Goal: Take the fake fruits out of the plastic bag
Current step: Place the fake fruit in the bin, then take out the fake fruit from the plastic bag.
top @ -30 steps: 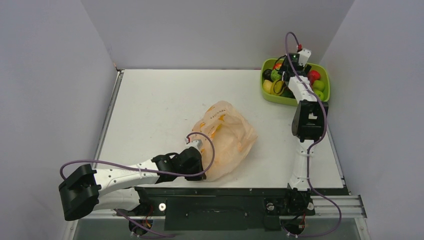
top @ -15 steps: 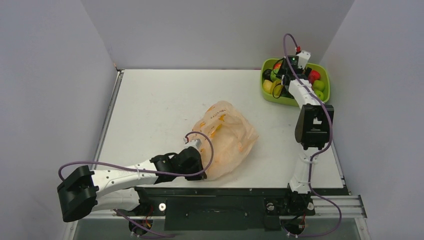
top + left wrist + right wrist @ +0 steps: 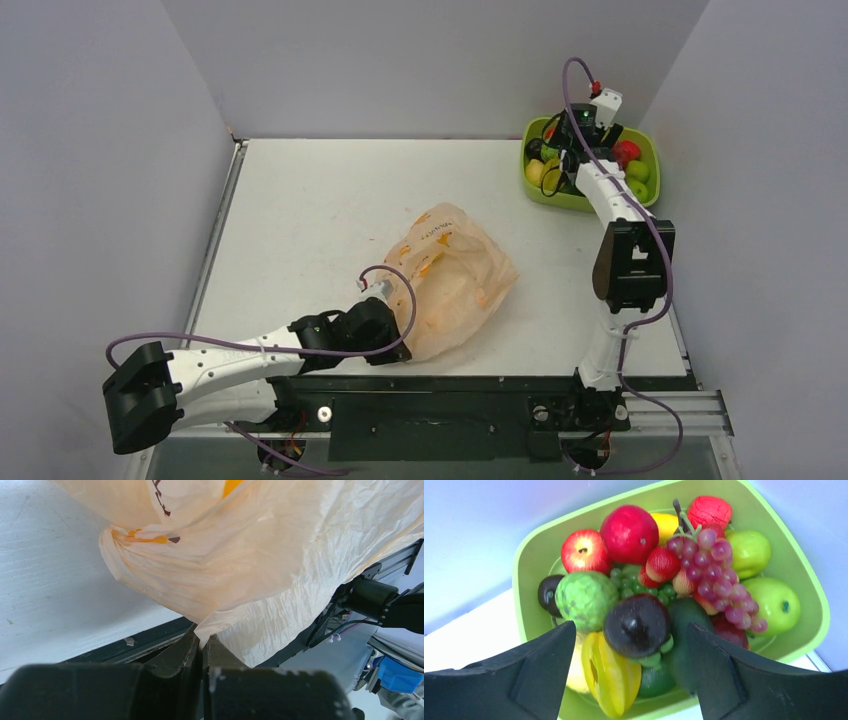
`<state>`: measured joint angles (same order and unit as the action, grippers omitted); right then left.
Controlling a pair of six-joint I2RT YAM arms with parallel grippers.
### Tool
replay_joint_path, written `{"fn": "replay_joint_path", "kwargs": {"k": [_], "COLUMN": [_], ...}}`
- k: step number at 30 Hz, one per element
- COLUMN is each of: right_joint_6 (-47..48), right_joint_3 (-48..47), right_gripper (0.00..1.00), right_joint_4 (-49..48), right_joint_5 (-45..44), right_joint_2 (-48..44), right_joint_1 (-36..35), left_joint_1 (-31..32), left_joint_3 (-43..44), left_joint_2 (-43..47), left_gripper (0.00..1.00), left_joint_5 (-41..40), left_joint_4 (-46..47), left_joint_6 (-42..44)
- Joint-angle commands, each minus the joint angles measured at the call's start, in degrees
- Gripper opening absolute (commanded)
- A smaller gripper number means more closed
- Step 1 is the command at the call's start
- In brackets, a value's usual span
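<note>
The peach-orange plastic bag (image 3: 452, 272) lies crumpled near the table's front edge. My left gripper (image 3: 384, 326) is shut on a corner of the bag (image 3: 260, 555), and the film is pinched between the jaws of this gripper (image 3: 202, 641). The fake fruits (image 3: 590, 165) are piled in a lime-green tray (image 3: 652, 150) at the back right. My right gripper (image 3: 630, 630) hangs open over them, holding nothing. Below it lie a dark plum (image 3: 636, 625), a yellow starfruit (image 3: 611, 675), a red apple (image 3: 585, 550) and a purple grape bunch (image 3: 716, 580). I see no fruit through the bag.
The tray's rim (image 3: 519, 570) sits close to the back and right walls. Grey walls enclose the white table (image 3: 310, 220) on three sides. A black rail (image 3: 150, 640) runs along the near edge just below the bag.
My left arm has barely moved, still holding the bag's pinched corner. My right arm has lifted a little above the tray, jaws still open.
</note>
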<state>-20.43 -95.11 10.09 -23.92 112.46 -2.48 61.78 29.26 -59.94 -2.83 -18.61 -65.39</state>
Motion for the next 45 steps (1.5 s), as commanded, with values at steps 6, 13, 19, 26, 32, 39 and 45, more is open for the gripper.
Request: {"fn": "replay_joint_path", "kwargs": {"k": [6, 13, 19, 26, 32, 39, 45], "right_joint_6": [1.47, -3.11, -7.56, -6.89, -1.94, -3.07, -7.6], "right_joint_3": [1.06, 15.22, 25.34, 36.43, 46.93, 55.1, 56.11], "right_gripper": [0.78, 0.78, 0.78, 0.75, 0.66, 0.57, 0.53], "right_joint_4": [-0.57, -1.07, 0.62, 0.57, -2.0, -4.1, -8.13], "right_joint_5": [0.53, -1.79, -0.36, 11.61, 19.08, 22.47, 22.62], "right_joint_2": [-1.43, -14.9, -25.98, -42.31, -54.38, -58.09, -51.96], "right_joint_1": [0.1, -3.31, -9.65, -21.55, -34.34, -43.47, -44.99], "left_joint_1": [-0.08, -0.08, -0.17, -0.38, -0.89, -1.51, -2.28], "left_joint_3": [1.13, 1.06, 1.73, 4.33, 6.81, 14.36, 27.88], "left_joint_2": [-0.69, -0.96, 0.58, 0.74, 0.79, 0.7, -0.02], "left_gripper": [0.0, 0.0, 0.0, 0.0, 0.0, 0.0, 0.0], "left_joint_5": [0.09, 0.55, 0.21, -1.05, -2.71, -4.76, -5.68], "left_joint_4": [2.42, 2.33, 1.18, -1.47, -3.16, -8.77, -17.96], "left_joint_6": [-2.02, -1.94, -1.45, 0.25, 2.05, 5.27, 11.05]}}
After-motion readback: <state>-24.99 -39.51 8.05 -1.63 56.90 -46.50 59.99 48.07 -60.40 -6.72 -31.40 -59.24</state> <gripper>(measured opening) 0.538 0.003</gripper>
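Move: The open bag's middle lies about 29 cm back and 31 cm left of my right hand, some 16 cm lower. That hand is still over the bin, whose centre is about 4 cm farther out, 2 cm right and 14 cm below it; the eggplant lies in the bin roughly 3 cm ahead, 1 cm left and 10 cm down. From my left hand, holding the near rim, the bag's middle is 17 cm ahead, 8 cm right and slightly lower. My empty right hand leaves the bin, dipping briefly before it swings back and left about 45 cm, rising on the way and then sinking over the bag's mouth. It turns some 60 degrees counter-clockwise while the open fingers narrow to about half. Late on, my left hand, keeping its pinch on the rim, lifts about 9 cm and eases a little forward. ##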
